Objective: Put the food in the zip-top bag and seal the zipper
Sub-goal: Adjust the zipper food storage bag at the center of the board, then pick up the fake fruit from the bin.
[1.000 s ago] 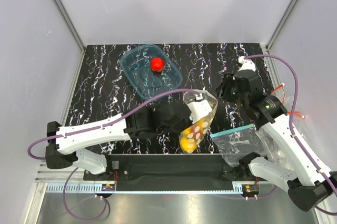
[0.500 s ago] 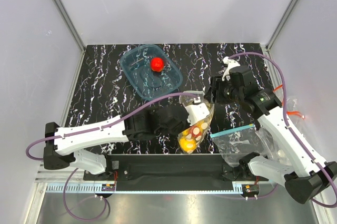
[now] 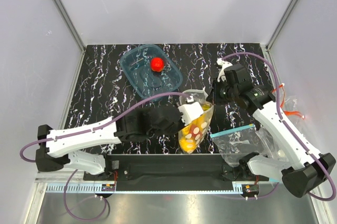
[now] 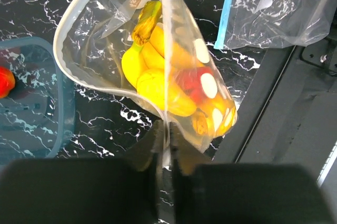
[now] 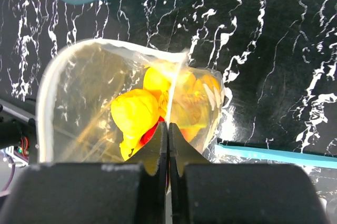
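Note:
The zip-top bag (image 3: 197,124), clear with white dots, is held between both grippers with its mouth gaping. Inside lie a yellow banana bunch (image 4: 150,37), a lemon-like piece (image 4: 158,90) and a red piece (image 4: 187,79). The zipper (image 4: 63,61) is the pale strip that loops round the open mouth. My left gripper (image 4: 168,130) is shut on the bag's near edge. My right gripper (image 5: 167,128) is shut on the opposite edge, close to the mouth. One more red piece (image 3: 156,64) lies in the blue container.
A clear blue container (image 3: 138,75) stands at the back left of the black marbled table. A plain clear bag with a teal strip (image 3: 239,139) lies at the near right, close to the right arm's base.
My right arm has swung left to the bag, and its jaws have closed on the bag's edge. The left arm has shifted slightly while holding the bag.

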Robot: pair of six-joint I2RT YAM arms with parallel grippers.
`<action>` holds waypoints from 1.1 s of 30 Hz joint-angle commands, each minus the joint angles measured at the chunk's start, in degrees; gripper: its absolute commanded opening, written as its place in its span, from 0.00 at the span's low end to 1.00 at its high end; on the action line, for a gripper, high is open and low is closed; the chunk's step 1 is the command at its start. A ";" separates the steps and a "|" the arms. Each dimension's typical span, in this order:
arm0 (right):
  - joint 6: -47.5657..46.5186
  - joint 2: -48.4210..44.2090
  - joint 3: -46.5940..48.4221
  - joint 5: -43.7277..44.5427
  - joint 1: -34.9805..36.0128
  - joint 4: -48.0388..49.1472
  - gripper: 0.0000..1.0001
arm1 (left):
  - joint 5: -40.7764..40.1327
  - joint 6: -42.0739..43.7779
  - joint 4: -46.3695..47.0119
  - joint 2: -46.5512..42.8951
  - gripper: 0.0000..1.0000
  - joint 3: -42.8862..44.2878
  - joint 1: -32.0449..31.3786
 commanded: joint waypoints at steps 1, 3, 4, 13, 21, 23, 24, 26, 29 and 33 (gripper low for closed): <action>0.63 -1.51 3.30 3.75 -0.19 1.05 0.00 | -0.98 -1.23 3.37 -4.75 0.21 -0.73 -0.24; 1.07 -2.47 3.47 3.75 -0.11 1.41 0.00 | -3.00 -3.25 4.16 -6.25 0.45 -1.52 -0.15; 1.33 -2.56 3.47 3.41 -0.19 1.76 0.00 | -4.05 -3.86 4.51 -7.91 0.54 -2.31 -0.15; 1.68 -5.46 1.36 2.79 -0.19 3.25 0.00 | -4.77 -12.39 4.61 -18.91 0.95 -3.38 9.48; 1.69 -6.17 0.57 2.26 -0.11 3.79 0.00 | 12.63 -12.75 6.27 -8.23 0.99 -1.63 37.07; 1.69 -6.17 0.40 2.09 -0.11 3.96 0.00 | 15.96 -13.45 7.50 -4.96 0.99 -1.00 40.88; 1.77 -6.17 0.48 2.17 -0.19 3.87 0.00 | 16.41 -13.62 9.50 -1.72 0.99 -0.65 43.76; 1.69 -6.43 0.57 2.00 -0.11 3.87 0.00 | 17.21 -13.72 11.28 2.16 0.99 0.31 45.89; 1.51 -6.78 0.57 1.74 -0.11 3.79 0.00 | 15.90 -13.19 12.95 10.59 0.99 4.35 49.41; 1.25 -6.87 0.66 1.38 -0.19 3.52 0.00 | 15.63 -11.87 16.10 21.83 0.99 10.32 52.75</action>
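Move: The red tomato, last one in the blue bin, lies roughly 34 cm ahead of the left hand, 12 cm to its left and 17 cm lower; the bin's middle is about 28 cm ahead and 15 cm left. The filled bag, its mouth corner still at the left fingertips, has its body some 7 cm to that hand's right and 9 cm down. From the right hand the tomato is about 22 cm ahead, 23 cm left and 15 cm lower. The filled bag's left mouth corner is let go as the left fingers open wide; that hand rises about 8 cm while backing off leftward, then swings forward and sinks some 15 cm over the bin towards the tomato, turning about 45 degrees counter-clockwise. The right fingers keep their pinch on the mouth's right side, lift it about 3 cm, then hold. ##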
